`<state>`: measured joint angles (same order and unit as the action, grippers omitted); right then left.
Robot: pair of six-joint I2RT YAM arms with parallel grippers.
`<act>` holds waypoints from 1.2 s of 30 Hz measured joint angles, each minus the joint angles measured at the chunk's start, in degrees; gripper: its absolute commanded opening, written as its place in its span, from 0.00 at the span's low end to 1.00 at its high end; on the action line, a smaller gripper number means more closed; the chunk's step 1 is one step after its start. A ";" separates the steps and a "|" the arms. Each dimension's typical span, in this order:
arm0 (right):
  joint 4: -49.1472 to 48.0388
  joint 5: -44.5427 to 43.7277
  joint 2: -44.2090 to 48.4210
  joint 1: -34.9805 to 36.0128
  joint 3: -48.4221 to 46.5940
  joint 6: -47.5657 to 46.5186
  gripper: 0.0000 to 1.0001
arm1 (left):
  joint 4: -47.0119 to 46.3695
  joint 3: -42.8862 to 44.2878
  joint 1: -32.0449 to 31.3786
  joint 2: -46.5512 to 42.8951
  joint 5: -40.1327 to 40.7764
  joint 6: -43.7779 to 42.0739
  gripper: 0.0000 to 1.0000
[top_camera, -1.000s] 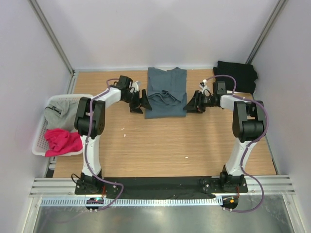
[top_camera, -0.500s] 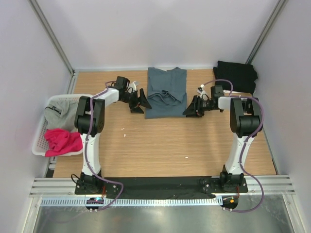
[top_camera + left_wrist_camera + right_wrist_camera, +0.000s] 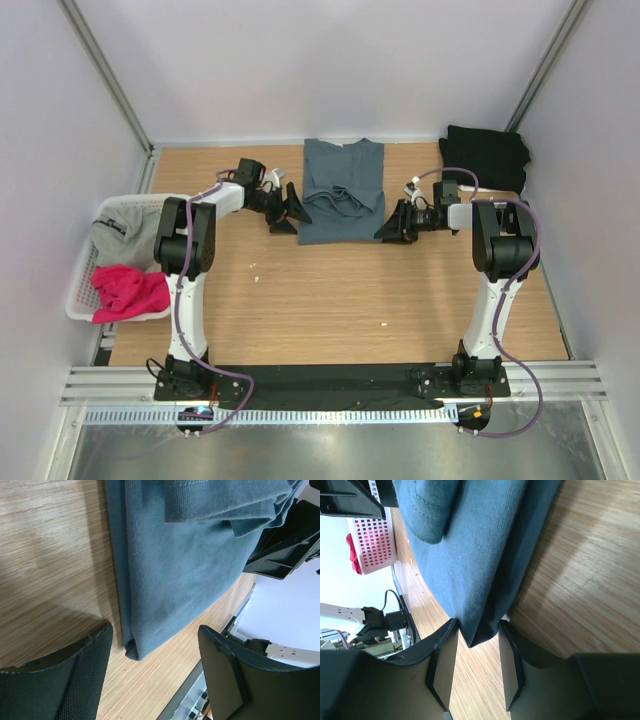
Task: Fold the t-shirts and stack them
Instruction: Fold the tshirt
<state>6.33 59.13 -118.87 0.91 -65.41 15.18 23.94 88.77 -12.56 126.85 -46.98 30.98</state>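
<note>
The slate blue-grey t-shirt (image 3: 342, 190) lies partly folded at the back middle of the table. My left gripper (image 3: 289, 212) is at its near left corner, open. In the left wrist view that corner (image 3: 133, 651) lies between the spread fingers, close to the left pad (image 3: 75, 675). My right gripper (image 3: 388, 226) is open at the near right corner. In the right wrist view the shirt's corner (image 3: 476, 632) pokes in between the fingertips. A black t-shirt (image 3: 486, 155) lies at the back right. A light grey t-shirt (image 3: 120, 235) and a pink t-shirt (image 3: 128, 292) sit in the basket.
The white slatted basket (image 3: 84, 270) stands at the table's left edge. The wooden table (image 3: 330, 290) runs from the shirt to the arm bases. White walls close in the back and both sides.
My right gripper has come down at the shirt's near right corner and its jaws have narrowed a little. The left gripper has shifted only slightly at the near left corner.
</note>
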 measured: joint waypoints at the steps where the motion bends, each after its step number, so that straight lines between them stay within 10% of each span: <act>1: 0.04 0.04 0.00 0.00 -0.02 0.00 0.44 | -0.09 0.00 0.00 0.09 -0.15 0.15 0.71; 22: 1.42 1.66 0.11 0.00 0.83 0.22 0.45 | -1.51 -5.51 0.24 -1.90 -1.70 1.75 0.66; 36: -3.10 2.12 -1.14 0.00 0.79 4.11 0.38 | -0.83 -5.20 0.20 0.09 -1.92 1.79 0.31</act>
<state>3.22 61.25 -120.01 0.91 -64.62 19.29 23.11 83.57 -12.36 126.93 -48.90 32.77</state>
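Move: The t-shirt's near-left hem corner lies about 3 cm back towards the base from the left hand, hardly to its right and some 2 cm below, between its widely open fingers. From that hand the bunched flap on the t-shirt is about 7 cm ahead and 9 cm right, and the near-right corner some 18 cm right and 2 cm back. The right hand already has that right corner between its half-open fingertips, about 1 cm below; the bunched flap lies some 8 cm ahead and 9 cm left. The left hand draws back about 2 cm along the t-shirt's left side to its near-left corner, pauses, then sinks a little over 1 cm while its fingers close from wide to about a third open around the hem corner, fingertips down at table level. The right hand keeps its half-open fingers either side of the near-right corner, sliding about 1.5 cm back and then forward again to almost the same spot. ##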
